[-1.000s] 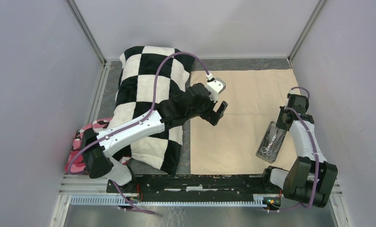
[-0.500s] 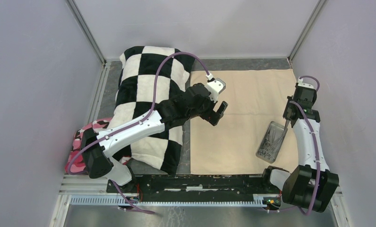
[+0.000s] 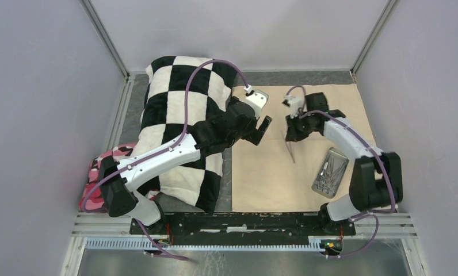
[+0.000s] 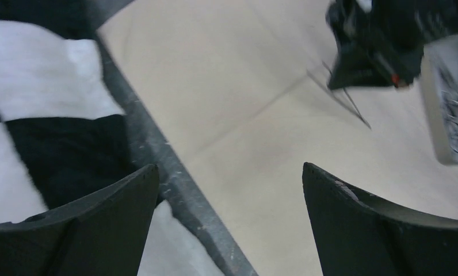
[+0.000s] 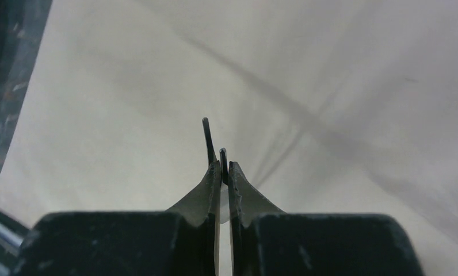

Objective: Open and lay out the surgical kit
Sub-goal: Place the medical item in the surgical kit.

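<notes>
The beige cloth wrap (image 3: 261, 178) lies spread flat on the right half of the table. On its right side stands the grey metal tray (image 3: 330, 172) with steel instruments inside. My right gripper (image 3: 292, 131) hovers over the middle of the cloth, shut on thin steel tweezers (image 3: 290, 150) that hang point-down. In the right wrist view the tweezers' two tips (image 5: 208, 141) stick out past the gripper (image 5: 224, 168). My left gripper (image 3: 263, 127) is open and holds nothing, above the cloth's left edge (image 4: 261, 86). The left wrist view shows the tweezers (image 4: 347, 103) and the tray (image 4: 451, 109).
A black-and-white checkered pillow (image 3: 180, 115) lies left of the cloth, under my left arm. A pink camouflage cloth (image 3: 103, 172) peeks out at the pillow's near left. A grey table strip (image 3: 225, 172) runs between pillow and cloth. Walls close in on three sides.
My right arm has swung from the tray at the right to the cloth's middle, carrying the tweezers. My left gripper has drawn back slightly to the left.
</notes>
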Tool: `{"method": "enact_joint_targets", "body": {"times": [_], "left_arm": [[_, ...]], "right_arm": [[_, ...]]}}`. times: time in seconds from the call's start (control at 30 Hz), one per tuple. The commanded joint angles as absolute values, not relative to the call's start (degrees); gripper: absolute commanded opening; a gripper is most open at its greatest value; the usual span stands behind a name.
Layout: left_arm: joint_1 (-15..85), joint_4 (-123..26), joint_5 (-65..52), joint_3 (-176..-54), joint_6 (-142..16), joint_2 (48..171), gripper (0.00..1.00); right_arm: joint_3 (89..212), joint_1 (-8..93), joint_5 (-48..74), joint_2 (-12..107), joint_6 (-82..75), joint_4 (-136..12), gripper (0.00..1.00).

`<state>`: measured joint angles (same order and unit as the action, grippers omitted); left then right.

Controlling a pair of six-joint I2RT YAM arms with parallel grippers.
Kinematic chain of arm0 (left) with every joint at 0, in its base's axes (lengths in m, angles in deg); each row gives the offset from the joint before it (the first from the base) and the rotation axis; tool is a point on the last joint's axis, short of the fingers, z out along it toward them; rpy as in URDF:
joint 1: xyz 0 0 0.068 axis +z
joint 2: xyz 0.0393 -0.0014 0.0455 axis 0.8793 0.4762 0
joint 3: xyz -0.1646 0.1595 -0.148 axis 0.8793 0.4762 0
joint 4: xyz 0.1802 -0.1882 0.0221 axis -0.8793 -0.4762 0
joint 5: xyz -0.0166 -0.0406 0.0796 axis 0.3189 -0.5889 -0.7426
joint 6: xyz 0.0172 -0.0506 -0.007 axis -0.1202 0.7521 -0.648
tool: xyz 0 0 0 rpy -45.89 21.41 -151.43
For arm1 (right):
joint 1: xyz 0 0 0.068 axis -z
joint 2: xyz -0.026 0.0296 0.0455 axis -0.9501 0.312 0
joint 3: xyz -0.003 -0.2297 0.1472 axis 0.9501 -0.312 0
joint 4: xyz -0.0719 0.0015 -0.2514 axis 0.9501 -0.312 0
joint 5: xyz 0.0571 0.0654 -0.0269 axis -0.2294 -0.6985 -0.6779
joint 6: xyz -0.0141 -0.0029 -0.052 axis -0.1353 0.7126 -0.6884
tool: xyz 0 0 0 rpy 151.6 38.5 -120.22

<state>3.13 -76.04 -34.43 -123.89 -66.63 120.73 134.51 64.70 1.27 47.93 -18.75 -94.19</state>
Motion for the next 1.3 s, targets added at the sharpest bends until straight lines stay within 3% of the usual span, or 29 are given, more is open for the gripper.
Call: {"method": "enact_joint_targets", "body": {"times": [0.0,0.3,0.7,1.27], "left_arm": [[3.94,-77.41,-53.49,-127.54,-63.54,118.64,1.0],[4.44,-78.35,-60.54,-128.34,-61.41,117.69,1.0],[4.43,-77.52,-58.0,-128.11,-62.04,117.29,1.0],[4.43,-77.07,-56.28,-127.82,-62.59,117.94,1.0]], "right_arm": [[137.52,57.06,-14.64,57.13,-25.84,-99.48,0.0],[143.15,44.7,-26.79,69.75,-33.41,-105.06,0.0],[146.59,39.59,-30.75,76.61,-35.21,-106.3,0.01],[145.4,39.75,-22.38,78.82,-31.28,-100.1,0.07]]}}
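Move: The right hand already holds the medical item. Its bare laying spot on the cloth's near-left part lies about 12 cm back, 17 cm to its left and 11 cm below. The steel tray is also some 12 cm back and 11 cm down, but about 9 cm to its right. From the left hand, that spot is roughly 7 cm back, straight in line sideways and 24 cm below. Right hand carries the still-pinched item about 18 cm left, back and down toward the bare spot; left swings leftward. ##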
